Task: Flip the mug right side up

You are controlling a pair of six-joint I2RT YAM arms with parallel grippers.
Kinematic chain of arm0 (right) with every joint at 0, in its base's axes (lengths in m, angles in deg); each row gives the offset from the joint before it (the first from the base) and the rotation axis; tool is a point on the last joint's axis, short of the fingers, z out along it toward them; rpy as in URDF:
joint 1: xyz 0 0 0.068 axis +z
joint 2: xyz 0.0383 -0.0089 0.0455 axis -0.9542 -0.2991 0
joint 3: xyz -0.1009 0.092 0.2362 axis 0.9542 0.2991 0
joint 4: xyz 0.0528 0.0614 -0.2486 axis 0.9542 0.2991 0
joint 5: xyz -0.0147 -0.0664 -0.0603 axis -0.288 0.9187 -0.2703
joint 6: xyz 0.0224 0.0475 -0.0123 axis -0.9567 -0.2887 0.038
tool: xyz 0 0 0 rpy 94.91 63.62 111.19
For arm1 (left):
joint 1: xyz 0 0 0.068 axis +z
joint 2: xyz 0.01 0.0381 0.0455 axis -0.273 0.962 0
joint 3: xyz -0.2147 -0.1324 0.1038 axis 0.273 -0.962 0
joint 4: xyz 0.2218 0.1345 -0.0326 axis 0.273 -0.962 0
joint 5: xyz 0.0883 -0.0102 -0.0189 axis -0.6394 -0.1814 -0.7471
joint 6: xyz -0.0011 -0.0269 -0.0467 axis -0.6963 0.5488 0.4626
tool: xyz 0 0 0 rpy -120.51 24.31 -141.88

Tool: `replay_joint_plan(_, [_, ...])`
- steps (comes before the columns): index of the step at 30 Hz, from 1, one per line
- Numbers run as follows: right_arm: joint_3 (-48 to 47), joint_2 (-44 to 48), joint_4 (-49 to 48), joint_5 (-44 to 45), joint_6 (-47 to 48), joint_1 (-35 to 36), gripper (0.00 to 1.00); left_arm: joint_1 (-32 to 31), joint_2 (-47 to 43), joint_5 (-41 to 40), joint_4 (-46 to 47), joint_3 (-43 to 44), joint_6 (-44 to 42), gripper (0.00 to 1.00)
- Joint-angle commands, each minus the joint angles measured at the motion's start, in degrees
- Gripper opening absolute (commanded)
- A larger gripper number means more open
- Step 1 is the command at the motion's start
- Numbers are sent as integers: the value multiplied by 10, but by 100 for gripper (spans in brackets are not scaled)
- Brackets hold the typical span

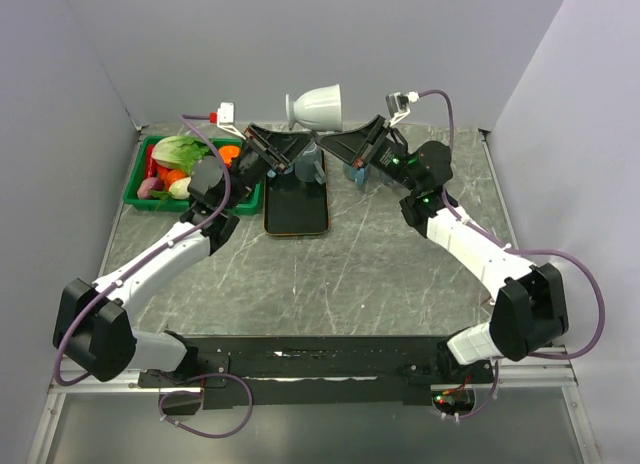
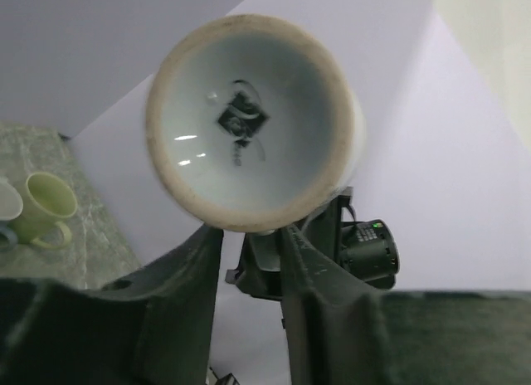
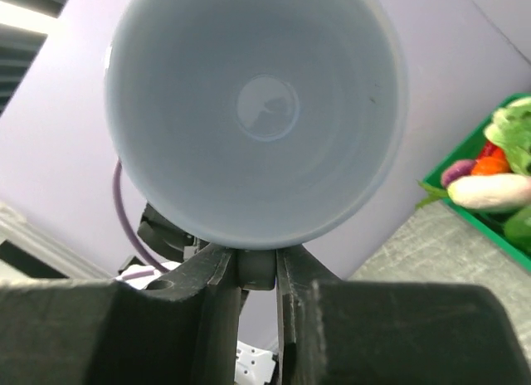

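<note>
The mug (image 1: pixel 318 105), pale grey-white, hangs on its side in the air near the back wall, its foot to the left and its mouth to the right. In the left wrist view I face its cream-rimmed foot (image 2: pixel 249 124). The right wrist view looks straight into its open mouth (image 3: pixel 257 111). My right gripper (image 3: pixel 257 265) is shut on a dark part at the mug's lower edge, and it reaches in from the right (image 1: pixel 326 138). My left gripper (image 2: pixel 249 236) stands just under the foot with its jaws a little apart, coming in from the left (image 1: pixel 298 137).
A green tray (image 1: pixel 139 196) of vegetables sits at the back left. A black tray (image 1: pixel 296 206) lies in the middle, with grey-blue mugs (image 1: pixel 310 167) behind it. A green mug (image 2: pixel 46 204) stands on the marble tabletop. The walls are close behind and at both sides.
</note>
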Motion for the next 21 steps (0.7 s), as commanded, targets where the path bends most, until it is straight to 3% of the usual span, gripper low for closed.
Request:
replay_joint_plan(1, [-3, 30, 67, 92, 68, -9, 0, -29, -37, 76, 11, 10, -50, 52])
replay_joint_plan(3, [-7, 46, 106, 102, 100, -11, 0, -29, -43, 67, 0, 5, -57, 76])
replay_joint_plan(7, [-20, 75, 197, 144, 173, -21, 0, -29, -49, 65, -36, 5, -71, 98])
replay_joint_plan(12, [-33, 112, 298, 207, 244, -48, 0, -29, -58, 64, -72, 0, -92, 96])
replay_joint_plan(16, [-71, 123, 437, 268, 333, -80, 0, -29, -58, 50, -141, 19, -128, 96])
replay_joint_plan(21, [-96, 119, 570, 336, 390, -173, 0, -29, -43, 23, -260, 66, -163, 96])
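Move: The white mug hangs on its side between both hands, its handle at their fingertips and its body about 5 cm above and 2 cm ahead of each. From the right hand, the green mug on the table is some 18 cm ahead and 26 cm right, the small grey mug 20 ahead and 19 right, the orange-lined mug 22 ahead and 11 right, all roughly 35 below. The blue-grey mug in the tray lies about 21 cm ahead, 2 left and 35 below the left hand. The left fingers, only slightly apart, open wide and let go of the white mug's handle; that hand dips, then draws back about 4 cm and ends sinking. The right fingers keep the handle pinched and, once it is free, sweep the mug right, down and forward, nearly 20 cm and gathering speed, towards the standing mugs, the wrist turning some 50 degrees, clockwise and rolling its left side down. ##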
